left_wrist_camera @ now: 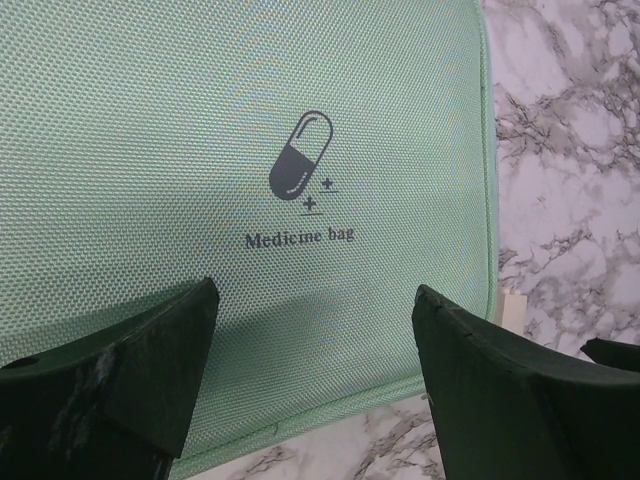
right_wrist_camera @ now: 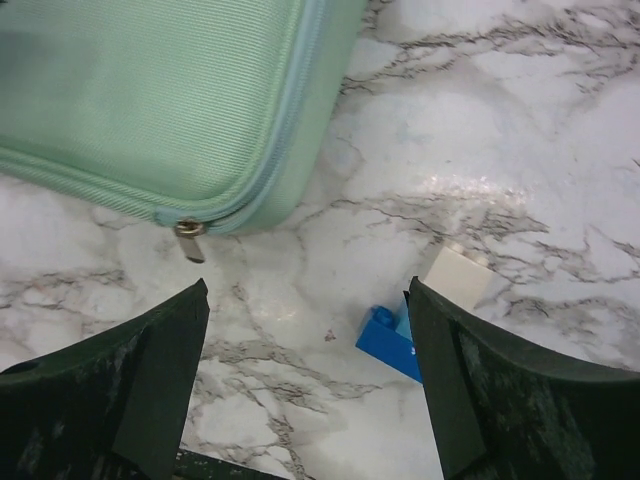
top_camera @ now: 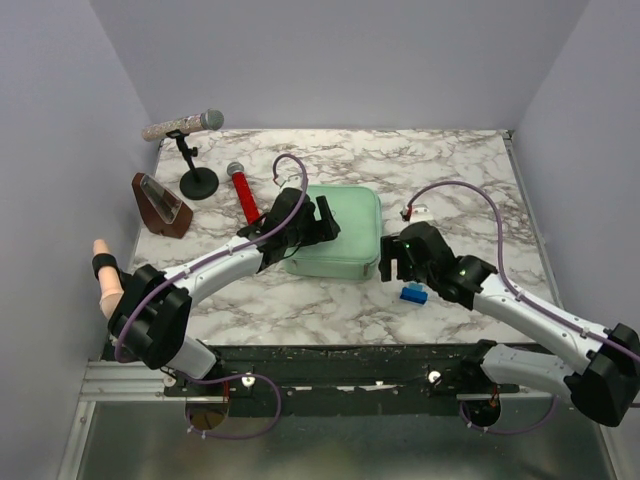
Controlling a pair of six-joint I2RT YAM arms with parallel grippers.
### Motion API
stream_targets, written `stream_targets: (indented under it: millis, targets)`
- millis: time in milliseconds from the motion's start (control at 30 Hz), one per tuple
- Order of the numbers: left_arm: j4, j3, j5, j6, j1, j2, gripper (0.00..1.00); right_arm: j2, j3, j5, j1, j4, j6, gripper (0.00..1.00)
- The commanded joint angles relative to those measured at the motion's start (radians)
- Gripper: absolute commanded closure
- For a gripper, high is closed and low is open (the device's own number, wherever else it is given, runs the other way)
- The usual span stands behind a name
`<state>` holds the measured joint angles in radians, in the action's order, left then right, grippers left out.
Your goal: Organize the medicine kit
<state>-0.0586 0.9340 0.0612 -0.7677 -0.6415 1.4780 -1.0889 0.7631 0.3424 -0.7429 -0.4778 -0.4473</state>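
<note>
The medicine kit (top_camera: 345, 235), a mint-green zipped case, lies shut in the middle of the marble table. Its lid (left_wrist_camera: 200, 120) carries a dark pill logo (left_wrist_camera: 300, 160) and the words "Medicine bag". My left gripper (top_camera: 325, 222) hovers over the kit's left part, open, with only lid fabric between its fingers (left_wrist_camera: 315, 300). My right gripper (top_camera: 392, 260) stands open just right of the kit's near right corner (right_wrist_camera: 200, 110), above bare marble (right_wrist_camera: 305, 300). The zipper pull (right_wrist_camera: 190, 240) hangs at that corner. A small blue box (right_wrist_camera: 385, 340) lies beside my right finger.
A white packet (right_wrist_camera: 458, 278) lies by the blue box (top_camera: 413, 294). At the back left are a microphone on a stand (top_camera: 185, 125), a red-handled microphone (top_camera: 243, 198) and a brown wedge (top_camera: 160, 205).
</note>
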Motion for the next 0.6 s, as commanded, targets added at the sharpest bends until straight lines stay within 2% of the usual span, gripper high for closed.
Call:
stream_targets:
  millis: [0,200,567]
  targets:
    - [-0.018,-0.032,0.011,0.027,0.005,0.010,0.08,0.014,-0.015,-0.127,-0.042,0.108,0.077,0.13]
    - [-0.009,-0.058,0.002,0.033,0.006,-0.005,0.08,-0.106,0.027,-0.120,-0.105,0.128,0.091,0.15]
    - [-0.006,-0.083,0.006,0.033,0.006,-0.012,0.08,-0.301,0.145,0.116,-0.130,0.082,-0.008,0.12]
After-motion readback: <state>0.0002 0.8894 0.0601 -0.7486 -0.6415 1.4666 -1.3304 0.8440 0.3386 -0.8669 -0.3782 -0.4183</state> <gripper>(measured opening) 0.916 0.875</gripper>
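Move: The zipper pull at the medicine bag's near right corner lies about 6 cm to the right hand's left, some 4 cm ahead and 6 cm below. The bag's middle is roughly 11 cm ahead of that hand and 13 cm left, 6 cm lower; the blue-and-cream block is about 3 cm to its right, 1 cm ahead, 9 cm below. From the left hand, over the lid, the pull is about 10 cm right, 4 cm back and 4 cm lower. The right hand swings about 6 cm to its left towards the zipper pull at the bag's near right corner, rising a touch and easing back at first, then sinking some 4 cm from its highest point and reaching forward again by about 2 cm, while it turns about 10 degrees counter-clockwise with the fingers kept wide open. The left hand stays put with open fingers on the lid, steadying the bag, and no grip on the pull is made yet. ##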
